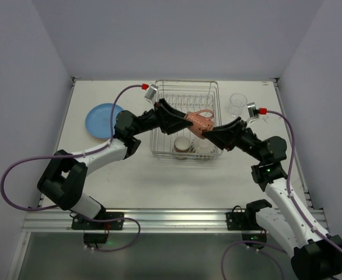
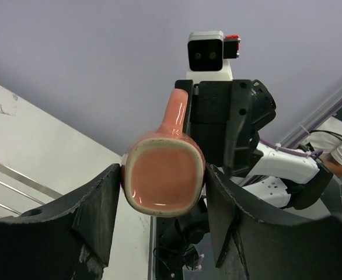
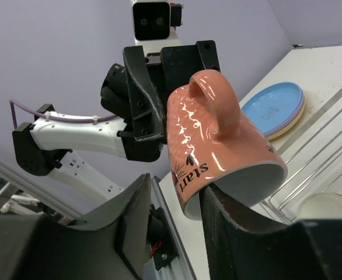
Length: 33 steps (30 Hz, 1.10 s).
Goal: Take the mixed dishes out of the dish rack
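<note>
A reddish-pink cup [image 1: 201,121] with a handle and black lettering hangs on its side above the silver wire dish rack [image 1: 185,83]. My left gripper [image 1: 185,119] is shut on its base end, whose flat bottom [image 2: 162,178] fills the space between the fingers. My right gripper [image 3: 175,185] is open astride the cup's [image 3: 217,140] rim. One finger sits inside the mouth against the wall, while the other stands outside with a gap. In the rack lie a second small cup [image 1: 182,144] and a pale bowl [image 1: 203,146].
A stack of plates with the blue plate [image 1: 101,119] on top lies on the table left of the rack. A clear glass tumbler [image 1: 237,105] stands to the rack's right. White walls close the table at the back and sides.
</note>
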### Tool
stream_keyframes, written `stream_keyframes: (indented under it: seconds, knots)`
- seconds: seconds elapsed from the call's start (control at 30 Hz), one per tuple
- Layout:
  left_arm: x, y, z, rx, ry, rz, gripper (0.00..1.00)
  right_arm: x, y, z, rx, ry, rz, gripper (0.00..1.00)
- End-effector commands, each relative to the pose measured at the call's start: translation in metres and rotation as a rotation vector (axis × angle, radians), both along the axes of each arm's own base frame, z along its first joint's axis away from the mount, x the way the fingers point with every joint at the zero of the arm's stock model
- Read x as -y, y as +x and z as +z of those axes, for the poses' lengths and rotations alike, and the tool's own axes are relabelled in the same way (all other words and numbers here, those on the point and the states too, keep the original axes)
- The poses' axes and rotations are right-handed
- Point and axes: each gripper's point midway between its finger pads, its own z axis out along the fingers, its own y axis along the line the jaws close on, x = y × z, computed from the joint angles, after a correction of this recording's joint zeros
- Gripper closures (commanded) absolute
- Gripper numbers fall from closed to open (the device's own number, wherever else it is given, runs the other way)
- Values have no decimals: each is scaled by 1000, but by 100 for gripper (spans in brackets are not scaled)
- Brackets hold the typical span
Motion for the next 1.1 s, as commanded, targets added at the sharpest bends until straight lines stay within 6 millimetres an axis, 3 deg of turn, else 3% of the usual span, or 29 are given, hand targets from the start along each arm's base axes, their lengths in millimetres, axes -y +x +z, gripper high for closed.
stream_keyframes:
  seconds: [0.0,0.2,0.23,0.3,0.4,0.43,0.5,0.57,0.6,0.63,0.7,0.8,1.07]
  knots:
    - [3,-8,22,101,-31,-31,76,2,0,23,75,27,-24,61]
    - [4,-11,17,96,-16,-45,76,2,1,24,76,25,-31,98]
    - [4,-12,17,99,-15,-49,75,3,0,25,79,25,-33,100]
    - [4,-15,16,106,-13,-62,71,3,-1,25,83,27,-34,100]
    - [-2,-22,24,147,-49,-67,53,5,0,24,78,28,-53,100]
    - [-3,-23,26,150,-50,-64,51,7,0,25,81,32,-63,100]
    - [-4,-21,28,155,-48,-54,47,7,0,24,78,29,-71,100]
    - [-5,-18,27,154,-41,-48,34,9,0,24,80,28,-81,100]
    - [-5,-18,26,151,-40,-49,34,9,0,24,78,25,-84,100]
    - [-6,-16,25,150,-39,-45,24,10,0,24,81,24,-89,100]
    - [-8,-14,23,143,-34,-41,19,12,1,24,79,17,-109,100]
    - [-16,-6,22,138,-23,-25,3,16,4,21,65,-2,-149,100]
    - [-34,10,10,126,48,37,0,32,16,13,31,-91,-285,100]
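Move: The mug, gripped at its base by the left fingers, has its middle about 5 cm right of the left hand and 2 cm back, at hand height. From the right hand, its middle lies roughly 3 cm ahead and 4 cm left, slightly above, with the rim between the open fingers. Below in the rack, the small bowl is some 12 cm ahead of the right hand and 6 cm left, the fluted bowl 12 cm ahead and 4 cm right, both about 28 cm down. The mug's rim is pinched by the right fingers, one inside and one outside, while the left hand keeps its grip on the base; only then do the left fingers open wide and back off about 3 cm left and forward. The right hand, keeping its pinch, sinks nearly 3 cm, easing forward and right and turning about 10 degrees clockwise. ##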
